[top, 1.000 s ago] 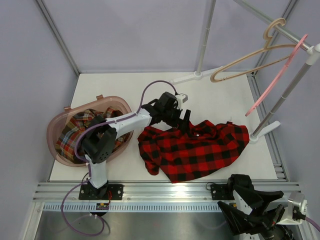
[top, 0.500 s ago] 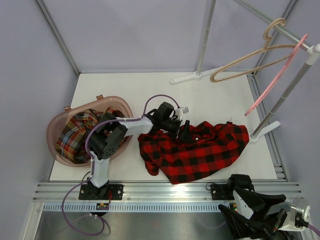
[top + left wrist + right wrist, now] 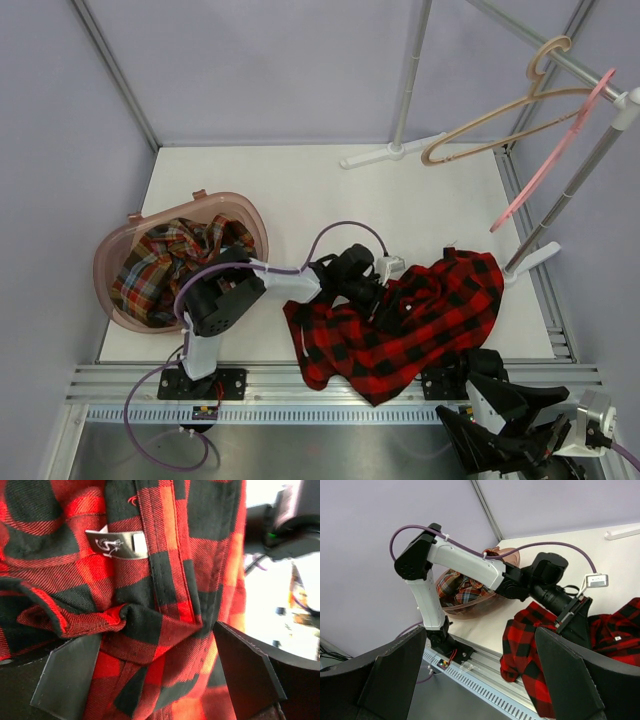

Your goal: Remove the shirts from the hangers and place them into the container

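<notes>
The red-and-black check shirt (image 3: 440,300) lies crumpled on the table's near right, its lower edge hanging over the front rail. My left gripper (image 3: 387,304) is pressed into its left side. In the left wrist view the left gripper (image 3: 157,675) is open, with bunched red cloth (image 3: 150,580) lying between the spread fingers (image 3: 65,675). The multicolour plaid shirt (image 3: 170,265) sits in the pinkish container (image 3: 108,250) at the left. The beige hanger (image 3: 490,125) and the pink hanger (image 3: 555,150) hang bare on the rack at the upper right. My right gripper (image 3: 490,445) is folded low by its base, open and holding nothing (image 3: 485,680).
Grey rack poles stand at the back (image 3: 410,70) and the right (image 3: 570,190), with white feet on the table. A slotted metal rail (image 3: 330,385) runs along the near edge. The left arm's purple cable (image 3: 345,230) loops above the shirt.
The left arm has swung right and toward the near edge, digging into the red shirt. The shirt has bunched up and slid toward the front rail. The right arm has barely moved.
</notes>
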Controlling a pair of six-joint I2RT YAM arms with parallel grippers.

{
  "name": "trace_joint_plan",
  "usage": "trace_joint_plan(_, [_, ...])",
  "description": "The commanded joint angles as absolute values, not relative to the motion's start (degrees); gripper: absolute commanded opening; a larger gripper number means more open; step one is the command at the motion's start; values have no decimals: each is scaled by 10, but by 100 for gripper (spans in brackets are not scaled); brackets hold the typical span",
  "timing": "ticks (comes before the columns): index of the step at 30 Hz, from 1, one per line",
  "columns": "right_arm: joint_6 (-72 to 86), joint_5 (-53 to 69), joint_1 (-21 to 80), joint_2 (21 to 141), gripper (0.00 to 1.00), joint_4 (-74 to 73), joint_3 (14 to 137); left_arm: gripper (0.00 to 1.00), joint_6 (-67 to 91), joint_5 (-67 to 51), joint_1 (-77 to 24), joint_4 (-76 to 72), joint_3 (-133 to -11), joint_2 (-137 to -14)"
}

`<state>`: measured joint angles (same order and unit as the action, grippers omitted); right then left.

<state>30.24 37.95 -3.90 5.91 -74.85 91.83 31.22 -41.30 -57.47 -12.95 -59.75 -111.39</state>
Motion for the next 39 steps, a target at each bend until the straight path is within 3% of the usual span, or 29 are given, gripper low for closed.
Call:
trace_joint_plan(1, [301,374,-40,50,99,-742,912,99,248,-258,-634,-23,-637,-1086])
trace_joint_plan(6, [302,371,-40,47,99,-742,911,99,250,-20,-719,68,-723,-1113])
trace_joint_plan(9, [303,370,-40,48,99,-742,913,99,263,54,-748,72,-738,-1134])
trace_joint_plan(17, [302,369,-40,49,99,-749,925,99,288,98,-759,137,-793,-1206])
trace_joint_plan(22, [301,368,-40,47,99,-750,927,97,322,85,-734,102,-744,-1198])
trace_joint_plan(23, [301,368,-40,47,99,-749,926,91,323,84,-728,102,-739,-1195])
trace_joint_plan(25, [303,368,-40,47,99,-748,929,62,328,63,-708,92,-730,-1187])
trace_joint_plan(26, [303,368,-40,47,99,-747,929,24,330,58,-702,87,-724,-1184])
trace_joint_plan(28, [304,368,-40,48,99,-747,932,1,334,44,-685,75,-706,-1170])
trace_joint_plan(32, [302,367,-40,48,99,-748,932,0,311,72,-670,95,-706,-1130])
trace_joint_plan(39, [301,367,-40,47,99,-747,930,0,177,294,-644,191,-754,-939])
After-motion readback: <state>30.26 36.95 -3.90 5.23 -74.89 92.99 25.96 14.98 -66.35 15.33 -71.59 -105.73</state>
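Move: The red checked shirt lies bunched around and beneath the left hand's open fingers: its middle is roughly 1 cm back, 1 cm to the right and 3 cm below. The container with the first shirt stands about 47 cm to the left and 12 cm farther out; the rack's right foot is some 29 cm to the right and 12 cm ahead. From the right hand the red shirt's middle is about 20 cm ahead, 8 cm left and 36 cm below. The red shirt's folds by the neck label get pinched by the left hand. Its open fingers first work about 5 cm right, slightly back and down, swing forward again low down and shut on the cloth; closed, they carry on forward and left, rising at the end. The wrist turns some 50 degrees, so the fingers point more steeply down and forward-right. ##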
